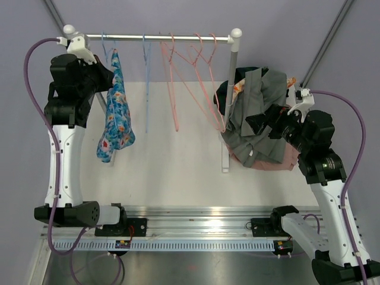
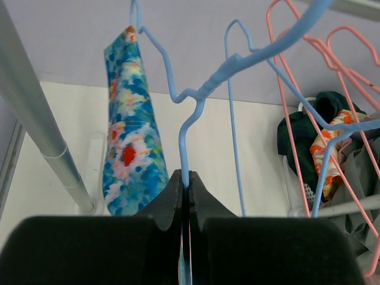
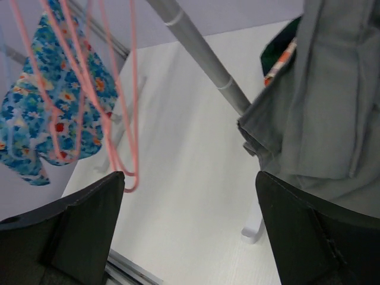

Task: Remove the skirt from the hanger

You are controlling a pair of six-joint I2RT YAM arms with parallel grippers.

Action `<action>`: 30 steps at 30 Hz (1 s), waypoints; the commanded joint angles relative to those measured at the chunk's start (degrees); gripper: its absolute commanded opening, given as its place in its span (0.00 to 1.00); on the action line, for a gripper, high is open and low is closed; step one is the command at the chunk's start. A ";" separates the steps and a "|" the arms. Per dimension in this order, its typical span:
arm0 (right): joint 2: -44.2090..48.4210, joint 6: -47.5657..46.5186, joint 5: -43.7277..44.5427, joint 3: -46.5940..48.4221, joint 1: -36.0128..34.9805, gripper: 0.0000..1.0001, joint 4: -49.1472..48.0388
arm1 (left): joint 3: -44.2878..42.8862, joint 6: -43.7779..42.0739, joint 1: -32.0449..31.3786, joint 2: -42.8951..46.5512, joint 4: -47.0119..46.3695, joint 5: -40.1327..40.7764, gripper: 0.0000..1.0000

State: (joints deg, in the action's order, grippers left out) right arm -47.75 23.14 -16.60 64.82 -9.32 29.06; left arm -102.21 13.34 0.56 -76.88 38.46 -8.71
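Note:
The skirt [image 1: 116, 113], blue with red and white flowers, hangs from a light blue hanger [image 1: 108, 46] at the left end of the rack rail [image 1: 178, 38]. My left gripper [image 1: 102, 76] is up beside it. In the left wrist view this gripper [image 2: 187, 176] is shut on the hanger's thin blue wire [image 2: 183, 139], and the skirt [image 2: 130, 142] dangles just left of the jaws. My right gripper [image 1: 259, 122] is open by the clothes pile. In its own view the right gripper [image 3: 190, 178] holds nothing, with the skirt [image 3: 35, 113] far off at the left.
A second blue hanger [image 1: 145, 59] and several pink hangers [image 1: 196, 77] hang bare on the rail. A basket [image 1: 285, 159] heaped with grey and dark clothes [image 1: 267, 89] stands at the rack's right post [image 1: 231, 89]. The rack's left leg [image 2: 41, 136] passes close to my left gripper.

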 commanded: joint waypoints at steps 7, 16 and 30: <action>-7.35 0.09 -24.46 15.50 -9.63 0.99 -9.47 | -8.01 -2.18 -6.88 9.80 6.45 11.00 0.00; -24.40 -13.46 6.74 32.30 -46.89 0.99 1.62 | -7.73 -1.13 -6.97 14.39 9.97 6.34 0.00; -46.73 -16.11 23.54 42.50 -62.84 1.00 -6.81 | -5.98 -0.60 -6.97 16.15 9.36 1.33 0.00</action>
State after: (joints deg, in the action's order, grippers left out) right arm -94.02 7.92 1.17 103.35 -72.16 28.71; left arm -108.22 12.49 -6.35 -61.87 52.45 -4.80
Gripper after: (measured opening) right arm 0.993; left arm 0.019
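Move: The left hand already grips the blue hanger; the skirt hangs from it with its middle some 8 cm ahead, 2 cm left and 12 cm below. The rack's left post stands about 11 cm left and 8 ahead of that hand, an empty blue hanger 11 right and 8 ahead. From the open right hand the skirt lies roughly 45 cm left, 4 ahead, nearly level; pink hangers hang 20 left and 10 ahead, the grey clothes pile 5 ahead, 4 right and 25 below. Keeping its pinch on the blue hanger, the left hand draws it back about 13 cm and up, away from the rail, then settles slightly lower. Meanwhile the right hand, fingers wide open, sweeps some 36 cm left and 12 back towards the skirt, arching up about 12 cm and down again while turning roughly 50 degrees counter-clockwise; it ends close beside the cloth, no contact visible. ##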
